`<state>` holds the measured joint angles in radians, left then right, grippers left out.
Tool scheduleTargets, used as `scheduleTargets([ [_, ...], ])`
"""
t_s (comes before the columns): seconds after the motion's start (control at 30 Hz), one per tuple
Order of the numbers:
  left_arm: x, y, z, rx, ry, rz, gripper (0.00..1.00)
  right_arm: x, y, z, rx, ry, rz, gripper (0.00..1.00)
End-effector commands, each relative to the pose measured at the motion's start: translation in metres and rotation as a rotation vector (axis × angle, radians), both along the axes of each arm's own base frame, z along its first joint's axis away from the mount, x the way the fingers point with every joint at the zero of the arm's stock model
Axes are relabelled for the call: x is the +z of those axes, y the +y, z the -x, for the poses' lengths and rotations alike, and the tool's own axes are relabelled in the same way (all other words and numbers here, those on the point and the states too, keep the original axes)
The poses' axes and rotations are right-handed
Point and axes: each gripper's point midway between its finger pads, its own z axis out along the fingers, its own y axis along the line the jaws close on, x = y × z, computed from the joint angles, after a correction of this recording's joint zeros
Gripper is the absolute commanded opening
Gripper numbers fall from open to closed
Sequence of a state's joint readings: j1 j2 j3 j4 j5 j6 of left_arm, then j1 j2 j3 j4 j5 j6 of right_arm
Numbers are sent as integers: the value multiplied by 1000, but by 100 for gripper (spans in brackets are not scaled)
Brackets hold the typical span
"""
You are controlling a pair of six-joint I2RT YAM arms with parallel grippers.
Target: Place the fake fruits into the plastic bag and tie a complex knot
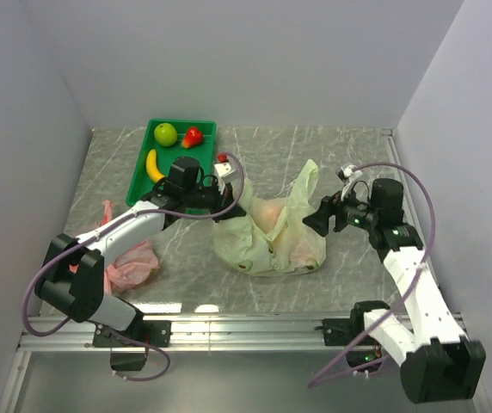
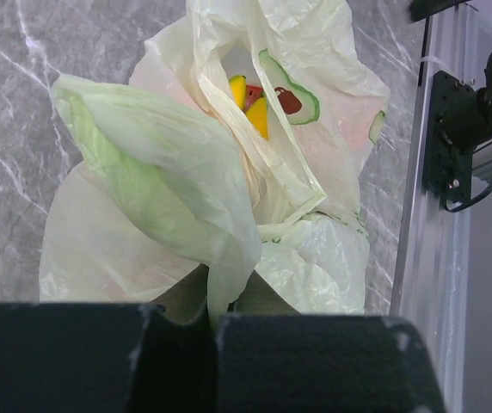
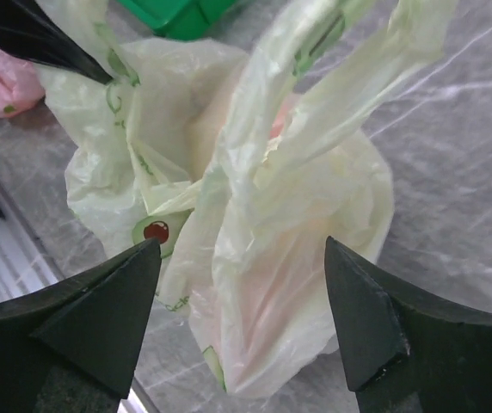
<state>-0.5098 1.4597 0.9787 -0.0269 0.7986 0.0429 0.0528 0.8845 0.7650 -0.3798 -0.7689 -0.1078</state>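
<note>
The pale green plastic bag (image 1: 272, 241) stands in the middle of the table with a pinkish fruit (image 1: 269, 215) showing through it. In the left wrist view a yellow fruit (image 2: 259, 114) and a red one (image 2: 252, 93) show in its mouth. My left gripper (image 1: 227, 200) is shut on a fold of the bag's left handle (image 2: 216, 249). To the bag's right, my right gripper (image 3: 242, 288) stands open and holds nothing; the bag's right handle loop (image 3: 349, 60) stands free beyond it. A green apple (image 1: 166, 133), a red fruit (image 1: 193, 136) and a banana (image 1: 154, 165) lie in the green tray (image 1: 181, 152).
A crumpled pink bag (image 1: 131, 262) lies at the left beside the left arm. The green tray sits at the back left near the wall. A metal rail (image 1: 246, 325) runs along the near edge. Walls close in the table on three sides.
</note>
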Motion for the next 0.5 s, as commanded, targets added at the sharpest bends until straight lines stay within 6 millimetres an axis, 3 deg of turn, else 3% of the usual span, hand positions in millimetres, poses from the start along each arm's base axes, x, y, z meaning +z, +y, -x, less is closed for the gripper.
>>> scheduleTargets([
  [0.0, 21, -6, -4, -65, -93, 38, 0, 2, 12, -22, 46, -29, -77, 84],
  [0.1, 26, -7, 0, -110, -137, 42, 0, -1, 17, -45, 69, -36, -85, 84],
  [0.13, 27, -8, 3, -134, -146, 48, 1, 7, 20, -53, 79, -67, -89, 82],
  [0.17, 28, -9, 6, -156, -159, 51, 1, 2, 23, -57, 93, -55, -92, 79],
  [0.27, 29, -14, 17, -239, -218, 43, 0, 7, 44, -58, 195, -87, -93, 42],
  [0.3, 27, -14, 21, -280, -253, 33, 1, 8, 51, -56, 229, -96, -91, 17],
  [0.37, 30, -22, 33, -357, -301, 32, 0, 6, 70, -46, 323, -120, -66, 3],
  [0.47, 27, -29, 45, -457, -382, 14, 1, -3, 85, -36, 410, -119, -32, 0],
])
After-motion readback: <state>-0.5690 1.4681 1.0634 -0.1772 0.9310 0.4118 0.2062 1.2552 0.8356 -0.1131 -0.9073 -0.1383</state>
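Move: Ahead of the open right fingers, about 5 cm out, 3 cm left and 4 cm below, is the upright right handle of the plastic bag. The bag's fruit-filled body sits roughly 10 cm left of the right hand, 3 cm back and 12 cm down; its left handle is some 16 cm to the left and 1 cm farther out, still held by the left hand. From that left hand the right handle is 13 cm right, 3 cm ahead, about level. Reaching forward and down about 4 cm each with open fingers, the right hand shuts on the bag's right handle, pinches it and draws it left towards the left hand, rising and easing back slightly as it turns some 15 degrees counter-clockwise. The left hand keeps its pinch on the left handle and, late on, carries it about 3 cm back and to the right, turning clockwise. ##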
